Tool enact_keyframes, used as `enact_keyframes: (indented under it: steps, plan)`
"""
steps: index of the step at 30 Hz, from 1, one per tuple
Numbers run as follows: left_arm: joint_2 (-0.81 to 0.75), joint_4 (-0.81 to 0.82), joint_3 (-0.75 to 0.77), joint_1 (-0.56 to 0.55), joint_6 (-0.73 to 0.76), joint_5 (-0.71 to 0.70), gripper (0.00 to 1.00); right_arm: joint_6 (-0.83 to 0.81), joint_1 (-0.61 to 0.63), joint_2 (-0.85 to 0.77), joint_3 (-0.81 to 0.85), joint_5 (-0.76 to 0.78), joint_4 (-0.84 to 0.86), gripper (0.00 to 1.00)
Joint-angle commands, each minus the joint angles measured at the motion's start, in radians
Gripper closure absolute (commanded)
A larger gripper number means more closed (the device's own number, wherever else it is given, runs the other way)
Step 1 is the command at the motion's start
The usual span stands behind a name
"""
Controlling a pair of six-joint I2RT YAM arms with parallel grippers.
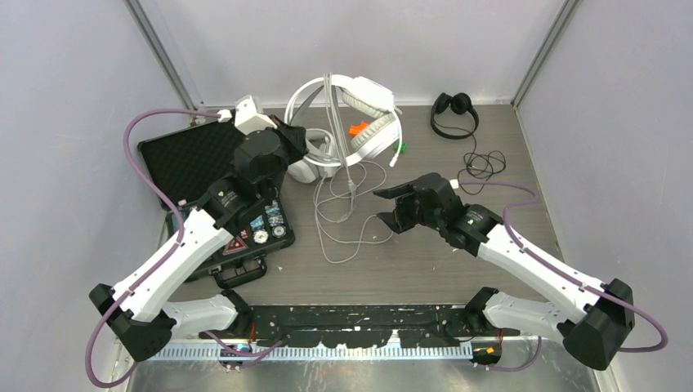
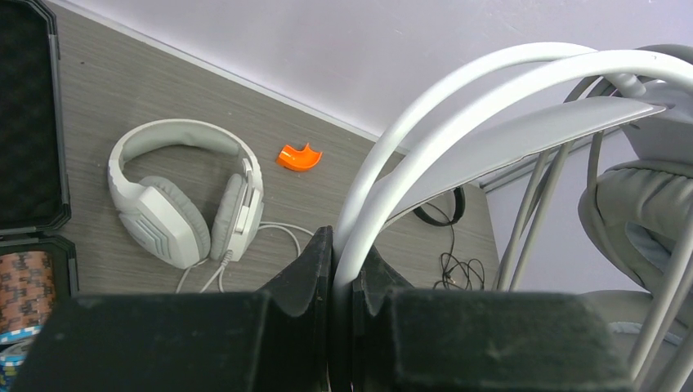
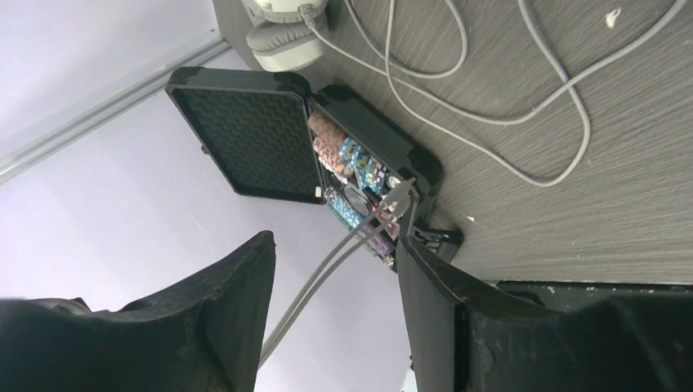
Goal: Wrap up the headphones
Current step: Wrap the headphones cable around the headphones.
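Observation:
My left gripper [image 1: 296, 145] [image 2: 343, 245] is shut on the headband of the large white-and-grey headphones [image 1: 372, 102] [image 2: 523, 135], holding them tilted up off the table. Their white cable [image 1: 347, 216] [image 3: 490, 122] hangs down, and another white cable lies in loose loops on the table. To the right of the loops, my right gripper [image 1: 386, 208] [image 3: 335, 241] stands open. A doubled strand of grey cable [image 3: 327, 278] hangs ahead of its fingertips without being pinched. A second pair of white headphones [image 1: 306, 169] [image 2: 188, 204] lies flat under the left gripper. The small black headphones [image 1: 454, 110] [image 2: 441, 214] lie at the back right.
An open black case [image 1: 196, 155] [image 3: 245, 139] holding poker chips [image 1: 266, 224] sits on the left under the left arm. An orange piece [image 1: 358, 128] [image 2: 298, 157] lies near the back wall. The black cable [image 1: 482, 163] is bunched beside the right arm.

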Motion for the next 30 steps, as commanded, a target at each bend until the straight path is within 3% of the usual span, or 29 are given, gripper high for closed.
enact_keyframes:
  steps: [1, 12, 14, 18, 20, 23, 30]
  plan:
    - [-0.041, 0.166, 0.011, -0.004, -0.051, 0.006, 1.00, 0.091, -0.001, 0.035, 0.041, -0.072, 0.058, 0.38]
    - [-0.021, 0.191, 0.006, -0.003, -0.055, 0.023, 1.00, 0.173, 0.006, 0.100, -0.005, -0.170, 0.151, 0.42]
    - [-0.025, 0.186, 0.006, -0.003, -0.078, 0.035, 1.00, 0.196, 0.006, 0.119, -0.035, -0.163, 0.206, 0.51]
    - [-0.038, 0.139, 0.023, -0.003, -0.123, 0.067, 1.00, 0.170, -0.006, 0.145, -0.086, -0.104, 0.355, 0.90]
    - [-0.036, 0.058, 0.060, -0.004, -0.142, 0.077, 1.00, 0.115, -0.018, 0.136, -0.082, -0.042, 0.364, 0.99]
    - [-0.041, -0.046, 0.093, -0.003, -0.161, 0.131, 1.00, 0.028, -0.051, 0.114, -0.079, 0.008, 0.371, 1.00]
    - [-0.093, -0.064, 0.051, -0.003, -0.132, 0.415, 1.00, -0.122, -0.138, 0.078, -0.131, 0.021, 0.529, 1.00]
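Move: The plugs at the free end of the headphones cable hang about 6 cm to the right hand's left, 1 cm ahead and 2 cm lower. From that hand the held white headphones are some 9 cm ahead, 7 cm left and 16 cm up; the loose table cable lies roughly 9 cm ahead, 8 cm left and 20 cm down. From the left hand the plugs hang about 5 cm back, 9 cm right, 18 cm below. The hanging cable end is met by the open right hand, which goes about 4 cm left, then dips a little and shuts, pinching the cable just behind the plugs; it then draws the cable forward and to the right, rising slightly. The left hand keeps its grip on the headband, first nearly still, then easing right, back and down about 4 cm, turning some 10 degrees clockwise and tipping down. ##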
